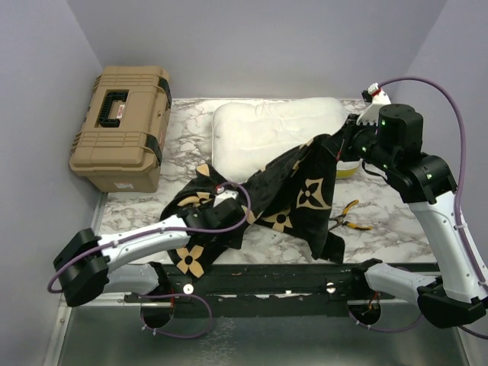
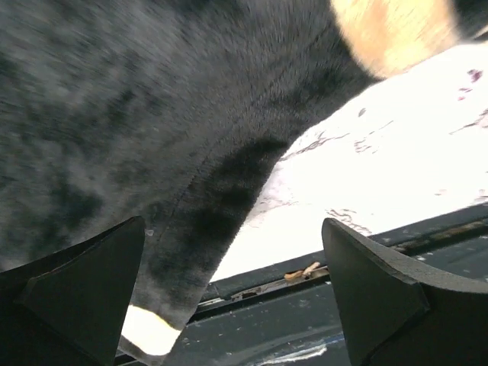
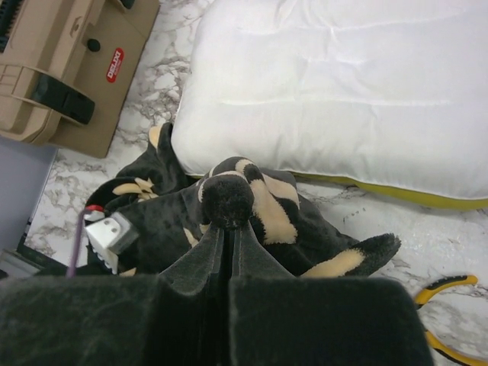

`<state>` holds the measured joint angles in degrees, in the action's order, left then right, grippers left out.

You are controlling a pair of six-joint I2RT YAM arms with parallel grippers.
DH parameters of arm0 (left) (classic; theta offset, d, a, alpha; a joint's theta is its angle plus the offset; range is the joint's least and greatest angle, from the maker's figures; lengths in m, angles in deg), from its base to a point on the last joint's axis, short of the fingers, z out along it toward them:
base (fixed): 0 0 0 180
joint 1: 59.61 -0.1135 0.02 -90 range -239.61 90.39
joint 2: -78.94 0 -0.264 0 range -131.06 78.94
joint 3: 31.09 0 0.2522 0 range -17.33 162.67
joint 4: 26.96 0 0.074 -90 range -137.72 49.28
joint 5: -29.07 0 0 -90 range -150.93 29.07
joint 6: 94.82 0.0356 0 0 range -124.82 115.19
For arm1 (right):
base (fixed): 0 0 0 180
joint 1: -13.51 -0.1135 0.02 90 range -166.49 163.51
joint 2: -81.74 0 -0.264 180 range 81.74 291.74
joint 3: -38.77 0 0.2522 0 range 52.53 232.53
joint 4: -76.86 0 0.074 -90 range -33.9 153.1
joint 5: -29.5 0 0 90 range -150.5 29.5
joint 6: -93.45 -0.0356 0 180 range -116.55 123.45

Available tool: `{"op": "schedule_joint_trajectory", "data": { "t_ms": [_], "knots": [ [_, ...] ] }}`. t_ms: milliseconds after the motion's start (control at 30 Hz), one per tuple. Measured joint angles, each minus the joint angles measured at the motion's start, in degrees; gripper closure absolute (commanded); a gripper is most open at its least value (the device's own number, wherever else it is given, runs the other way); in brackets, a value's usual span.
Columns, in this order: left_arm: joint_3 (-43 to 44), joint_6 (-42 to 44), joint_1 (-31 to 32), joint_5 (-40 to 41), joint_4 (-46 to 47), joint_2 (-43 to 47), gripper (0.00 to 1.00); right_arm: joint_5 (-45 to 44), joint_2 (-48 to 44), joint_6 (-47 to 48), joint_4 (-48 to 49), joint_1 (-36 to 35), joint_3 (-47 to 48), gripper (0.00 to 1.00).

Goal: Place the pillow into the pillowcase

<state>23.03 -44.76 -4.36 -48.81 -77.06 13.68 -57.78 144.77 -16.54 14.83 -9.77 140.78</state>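
Note:
The cream-white pillow (image 1: pixel 274 131) lies flat at the back of the marble table, its yellow edge band toward the front; it also shows in the right wrist view (image 3: pixel 343 91). The black pillowcase (image 1: pixel 299 191) with tan flower motifs hangs from the right gripper only, its left part lying on the table, in front of the pillow. My right gripper (image 1: pixel 341 143) is shut on a bunched corner of it (image 3: pixel 229 200) and holds it lifted above the pillow's right front corner. My left gripper (image 1: pixel 229 200) is open at the lower left part of the pillowcase; plush fabric (image 2: pixel 152 137) hangs against its left finger (image 2: pixel 84 293).
A tan hard toolbox (image 1: pixel 122 126) stands at the back left, next to the pillow. Yellow-handled pliers (image 1: pixel 351 217) lie on the table (image 1: pixel 412 236) right of the pillowcase. A black rail (image 1: pixel 267 278) runs along the near edge. Grey walls close in on three sides.

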Motion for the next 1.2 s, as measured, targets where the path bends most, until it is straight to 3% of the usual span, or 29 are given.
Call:
{"op": "schedule_joint_trajectory", "data": {
  "t_ms": [100,133,267,433,467,700,800,967,1200],
  "knots": [
    [-0.11,-2.34,3.43,1.55,0.46,-6.80,0.01,-0.15,0.20,-0.02,-0.35,0.00,0.00,1.00],
    [-0.24,-3.04,3.98,2.21,0.52,-8.79,0.07,-0.24,0.20,-0.02,-0.48,0.00,0.00,1.00],
    [-0.13,-6.47,5.29,5.62,1.07,-14.01,0.42,-0.55,0.20,0.00,-1.18,0.00,0.00,1.00],
    [1.40,-9.66,5.79,10.82,2.29,-16.76,0.96,-0.79,0.17,0.04,-1.57,0.00,0.00,1.00],
    [1.62,-9.79,5.79,12.04,2.43,-17.22,1.00,-0.81,0.17,0.09,-1.57,0.00,0.00,1.00],
    [4.00,-8.61,2.05,15.39,-2.40,-17.51,1.00,-2.10,-0.42,0.55,-1.79,0.00,0.00,1.00],
    [10.29,-5.60,-1.75,16.41,-7.61,-14.16,1.00,-2.32,-0.46,0.55,-2.10,0.00,0.24,1.00],
    [32.15,2.03,-8.70,20.41,-11.93,-6.62,1.00,-2.49,-0.24,0.55,-2.89,0.00,2.82,1.00],
    [61.02,11.96,-9.49,30.18,-17.00,-6.36,1.00,-3.30,-0.07,0.59,-2.73,0.00,10.64,1.00]
  ]
}}
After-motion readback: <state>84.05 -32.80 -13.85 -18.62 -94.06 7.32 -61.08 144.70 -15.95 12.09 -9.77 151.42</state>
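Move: Directly under the open left fingers, about 6 cm down and 1 cm ahead, runs the near edge of the pillowcase. From that hand the pillow's middle is some 30 cm ahead and 15 cm right, 2 cm lower; the pliers lie about 34 cm right and 7 cm ahead, 6 cm down. For the right hand, already holding the pillowcase high up, that near edge is about 26 cm left, 12 cm back and 36 cm below. The left fingers sink about 5 cm onto the pillowcase's near edge and pinch it shut, then haul it up some 40 cm and about 12 cm forward, drifting a little left, while the wrist tips up roughly 40 degrees so the fingers point forward. The right hand keeps its grip on its part, nearly still, and rises about 6 cm at the end. ##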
